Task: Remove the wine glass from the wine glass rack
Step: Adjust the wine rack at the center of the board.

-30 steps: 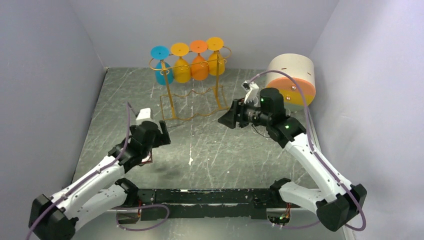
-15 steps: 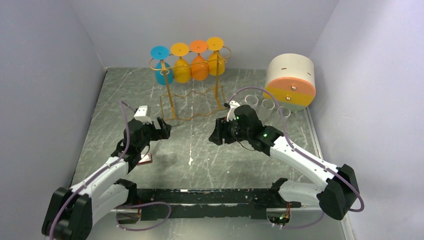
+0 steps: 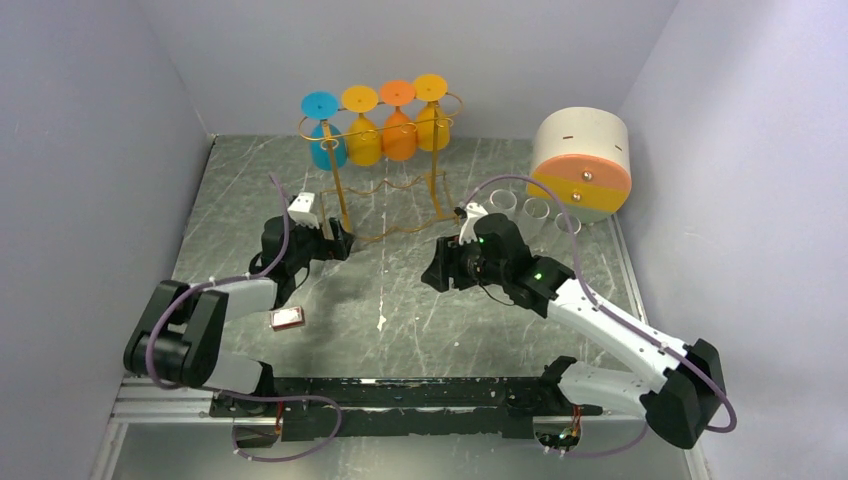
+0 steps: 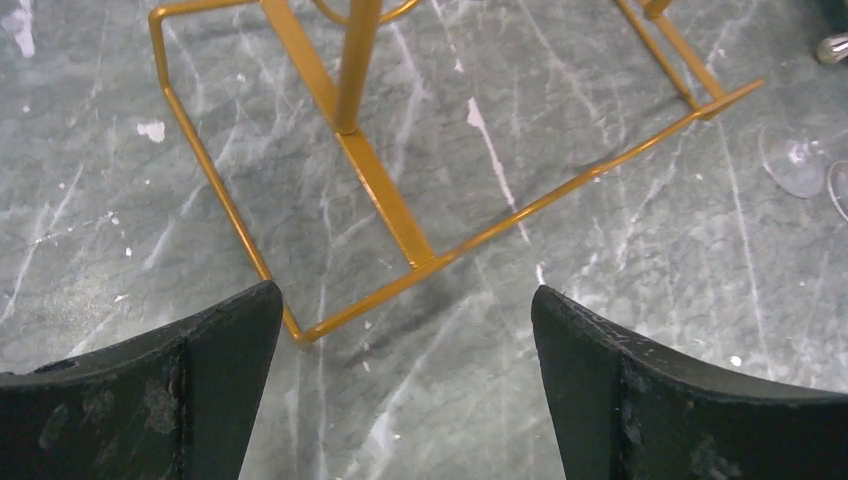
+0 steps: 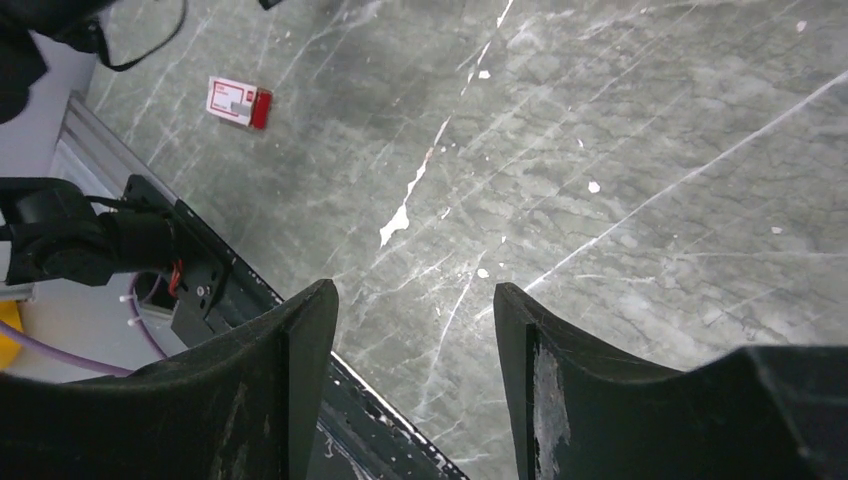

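Observation:
The gold wire wine glass rack (image 3: 343,205) stands at the back middle of the table. Several coloured wine glasses hang upside down from its top bars, the blue one (image 3: 325,148) at the left end. My left gripper (image 3: 338,240) is open, low at the front left corner of the rack's base, with nothing between its fingers. In the left wrist view that base (image 4: 385,200) lies just beyond the left gripper (image 4: 405,290). My right gripper (image 3: 432,272) is open and empty, right of the rack's base over bare table. The right wrist view shows the right gripper (image 5: 412,287) over marbled table.
A white drum with an orange, yellow and green face (image 3: 583,160) lies at the back right. Clear glasses (image 3: 520,205) stand on the table before it, one at the left wrist view's edge (image 4: 795,160). A red-and-white card (image 3: 287,319) lies front left. A black rail (image 3: 400,395) runs along the near edge.
My left arm has reached forward until its gripper sits at the rack's base. My right gripper moved away from the drum, down and left, then nearly stopped. Both stayed open.

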You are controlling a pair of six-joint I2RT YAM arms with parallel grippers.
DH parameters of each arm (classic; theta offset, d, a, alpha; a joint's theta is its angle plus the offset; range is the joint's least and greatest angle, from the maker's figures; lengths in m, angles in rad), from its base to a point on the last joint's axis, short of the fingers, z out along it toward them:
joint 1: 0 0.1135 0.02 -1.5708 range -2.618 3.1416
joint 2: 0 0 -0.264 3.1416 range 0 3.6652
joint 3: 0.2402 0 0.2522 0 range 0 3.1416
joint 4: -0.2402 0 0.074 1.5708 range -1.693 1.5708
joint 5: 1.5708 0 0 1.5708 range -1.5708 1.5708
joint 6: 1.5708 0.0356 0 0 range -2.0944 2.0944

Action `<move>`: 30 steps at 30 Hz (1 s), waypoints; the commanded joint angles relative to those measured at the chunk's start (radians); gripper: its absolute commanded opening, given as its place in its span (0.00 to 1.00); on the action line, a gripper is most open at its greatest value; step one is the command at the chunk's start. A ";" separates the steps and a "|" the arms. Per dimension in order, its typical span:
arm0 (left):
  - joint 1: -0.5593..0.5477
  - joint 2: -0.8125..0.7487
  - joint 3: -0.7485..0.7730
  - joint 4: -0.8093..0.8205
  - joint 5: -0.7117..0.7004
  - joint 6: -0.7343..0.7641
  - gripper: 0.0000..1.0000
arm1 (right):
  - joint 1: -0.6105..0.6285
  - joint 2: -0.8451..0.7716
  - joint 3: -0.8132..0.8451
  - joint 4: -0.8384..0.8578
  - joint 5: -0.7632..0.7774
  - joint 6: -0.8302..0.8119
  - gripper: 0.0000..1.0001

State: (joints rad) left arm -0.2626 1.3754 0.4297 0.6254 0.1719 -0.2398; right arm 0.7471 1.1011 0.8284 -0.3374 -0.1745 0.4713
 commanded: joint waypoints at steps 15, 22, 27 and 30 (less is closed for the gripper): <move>0.066 0.255 0.087 0.122 0.289 0.012 0.85 | 0.006 0.013 0.037 -0.045 0.054 0.004 0.63; 0.067 0.204 0.026 0.119 0.296 -0.012 0.76 | 0.006 0.029 0.058 -0.060 0.136 0.052 0.64; 0.064 0.191 -0.021 0.133 0.356 -0.006 0.73 | 0.008 0.124 0.081 -0.071 0.144 0.060 0.64; 0.057 0.173 -0.042 0.130 0.387 -0.007 0.71 | 0.014 0.203 0.094 -0.081 0.250 0.088 0.64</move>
State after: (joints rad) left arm -0.1989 1.5814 0.4194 0.7300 0.4694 -0.2466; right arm 0.7494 1.2228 0.8917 -0.3878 -0.0502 0.5198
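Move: For my left hand, the near-left corner of the wine rack's wire base lies about 3 cm ahead, 3 cm to the left and 8 cm below. The foot of the rack's left post is about 15 cm ahead and 1 cm left; the matchbox sits some 16 cm back and 12 cm left. From my right hand, the base's near-right corner is roughly 23 cm ahead, 6 cm right and 16 cm below, with the nearest standing glass 17 cm ahead and 11 cm right. I sink my left hand about 5 cm onto the near-left corner of the rack's base, tipping it a little further down and swinging it some 10 degrees clockwise as its wide-open fingers close by about a quarter around the corner; then I draw it back about 3 cm, easing right, dragging that corner along. My right hand, empty and part-open, bobs up and down, then eases forward and slightly down, about 2 cm each. ##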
